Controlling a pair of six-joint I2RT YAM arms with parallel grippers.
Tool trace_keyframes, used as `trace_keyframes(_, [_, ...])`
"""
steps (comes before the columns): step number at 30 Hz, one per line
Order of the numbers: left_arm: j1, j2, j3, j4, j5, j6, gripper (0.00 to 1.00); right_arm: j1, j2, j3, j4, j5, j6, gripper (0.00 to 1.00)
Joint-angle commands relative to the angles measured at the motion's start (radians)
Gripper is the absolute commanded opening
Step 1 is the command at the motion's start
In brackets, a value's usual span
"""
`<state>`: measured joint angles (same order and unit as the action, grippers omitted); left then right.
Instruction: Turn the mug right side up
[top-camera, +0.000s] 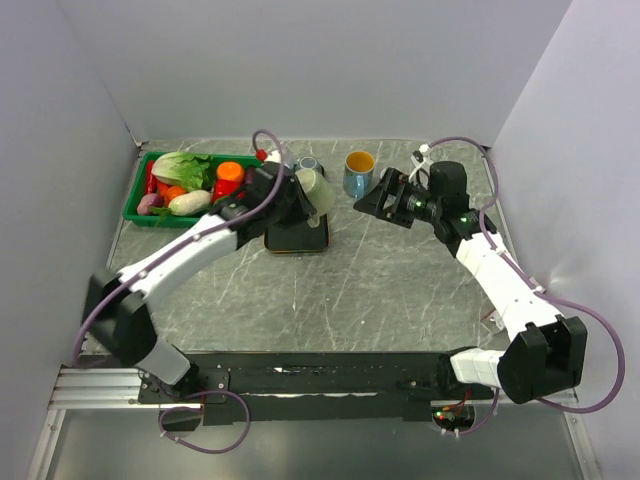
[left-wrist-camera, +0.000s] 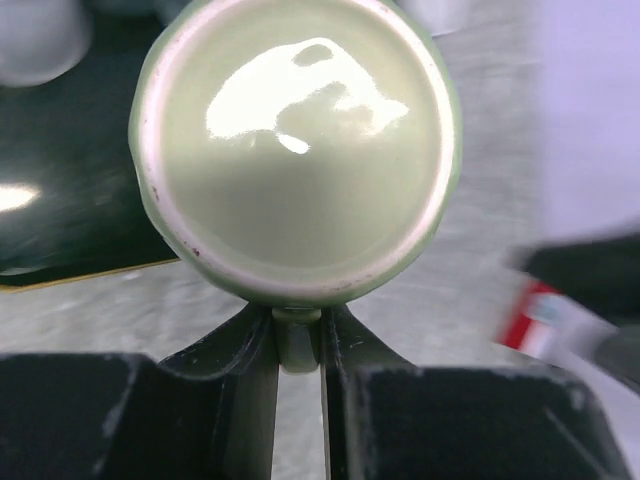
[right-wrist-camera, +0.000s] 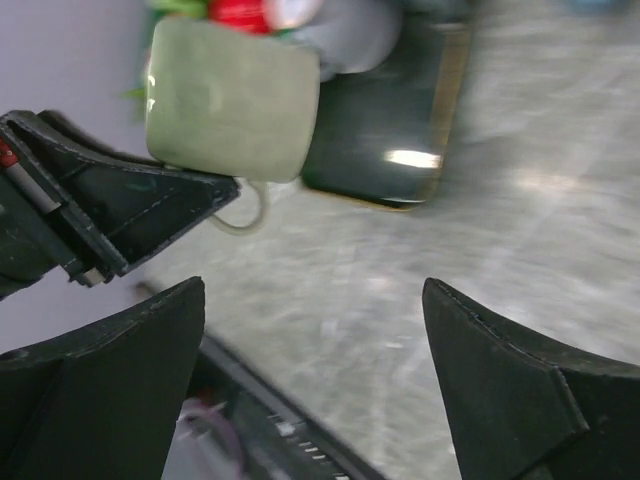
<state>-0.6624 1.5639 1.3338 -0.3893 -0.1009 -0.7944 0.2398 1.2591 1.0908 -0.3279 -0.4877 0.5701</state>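
A pale green mug (top-camera: 314, 187) hangs in the air over a dark tray (top-camera: 297, 238), tipped onto its side. My left gripper (left-wrist-camera: 297, 325) is shut on the mug's handle (left-wrist-camera: 297, 345), and a glossy round end of the mug (left-wrist-camera: 297, 150) fills the left wrist view. The right wrist view shows the mug (right-wrist-camera: 230, 100) side-on, with its handle pinched by the left fingers (right-wrist-camera: 150, 205). My right gripper (top-camera: 370, 197) hovers to the right of the mug, apart from it. It stands open (right-wrist-camera: 315, 300) with only table between its fingers.
A blue mug with a yellow inside (top-camera: 358, 172) stands upright just behind the right gripper. A grey-blue cup (top-camera: 307, 163) sits behind the held mug. A green bin (top-camera: 138, 200) of vegetables is at the back left. Walls close in on three sides.
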Motion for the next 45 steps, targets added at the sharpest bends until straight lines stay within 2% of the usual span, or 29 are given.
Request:
trace_keyframes(1, [0.001,-0.165,-0.009,0.288,0.157,-0.005,0.01,0.009,-0.046,-0.04,0.288,-0.248,0.145,0.93])
trace_keyframes(2, [0.003,-0.192,-0.004,0.326,0.171,-0.006,0.01,0.007,-0.052,-0.049,0.323,-0.299,0.184,0.93])
trace_keyframes(6, [0.02,-0.235,0.043,0.383,0.268,-0.063,0.01,0.015,-0.087,-0.106,0.648,-0.429,0.322,0.94])
trace_keyframes(7, [0.021,-0.242,0.063,0.382,0.295,-0.083,0.01,0.018,-0.093,-0.127,0.791,-0.445,0.348,0.94])
trace_keyframes(14, [0.021,-0.26,0.148,0.472,0.407,-0.135,0.01,0.053,-0.066,-0.071,1.128,-0.508,0.549,0.96])
trace_keyframes(19, [0.021,-0.292,0.113,0.631,0.437,-0.183,0.01,0.088,-0.056,-0.029,1.07,-0.442,0.513,0.89])
trace_keyframes(22, [0.021,-0.295,0.099,0.693,0.469,-0.212,0.01,0.098,-0.059,-0.032,1.099,-0.404,0.53,0.84])
trace_keyframes(24, [0.021,-0.303,0.071,0.728,0.489,-0.227,0.01,0.104,-0.052,-0.02,1.106,-0.391,0.536,0.74])
trace_keyframes(28, [0.021,-0.297,0.061,0.783,0.51,-0.236,0.01,0.112,-0.047,-0.02,1.115,-0.344,0.551,0.64])
trace_keyframes(34, [0.02,-0.309,0.027,0.822,0.495,-0.239,0.01,0.122,-0.02,-0.016,1.259,-0.347,0.623,0.6])
trace_keyframes(39, [0.02,-0.303,0.022,0.829,0.501,-0.235,0.01,0.136,-0.01,0.009,1.259,-0.344,0.603,0.58])
trace_keyframes(45, [0.018,-0.311,-0.018,0.88,0.509,-0.252,0.01,0.139,0.003,0.014,1.264,-0.315,0.611,0.51])
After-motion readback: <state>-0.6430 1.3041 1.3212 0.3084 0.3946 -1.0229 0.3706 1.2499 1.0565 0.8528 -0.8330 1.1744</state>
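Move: My left hand already grips the green mug's handle, mug body about 3 cm ahead, 2 cm right and 5 cm above. My open right hand waits about 12 cm to the left hand's right, level in reach and 5 cm higher. From the right hand, the green mug is some 10 cm left and 3 cm ahead. The orange-lined mug stands about 16 cm ahead of and 11 cm right of my left hand, the black tray about 9 cm ahead and 4 cm left, both well below. I lift the green mug about 27 cm with my left hand, easing back 8 cm and slightly right, while the wrist swings some 60 degrees so its fingers point right and a little up, still pinching the handle. My right hand rises alongside about 21 cm, moving back and left to meet the mug, turns its fingers up and left, and half closes them around the handle from the mouth side. ##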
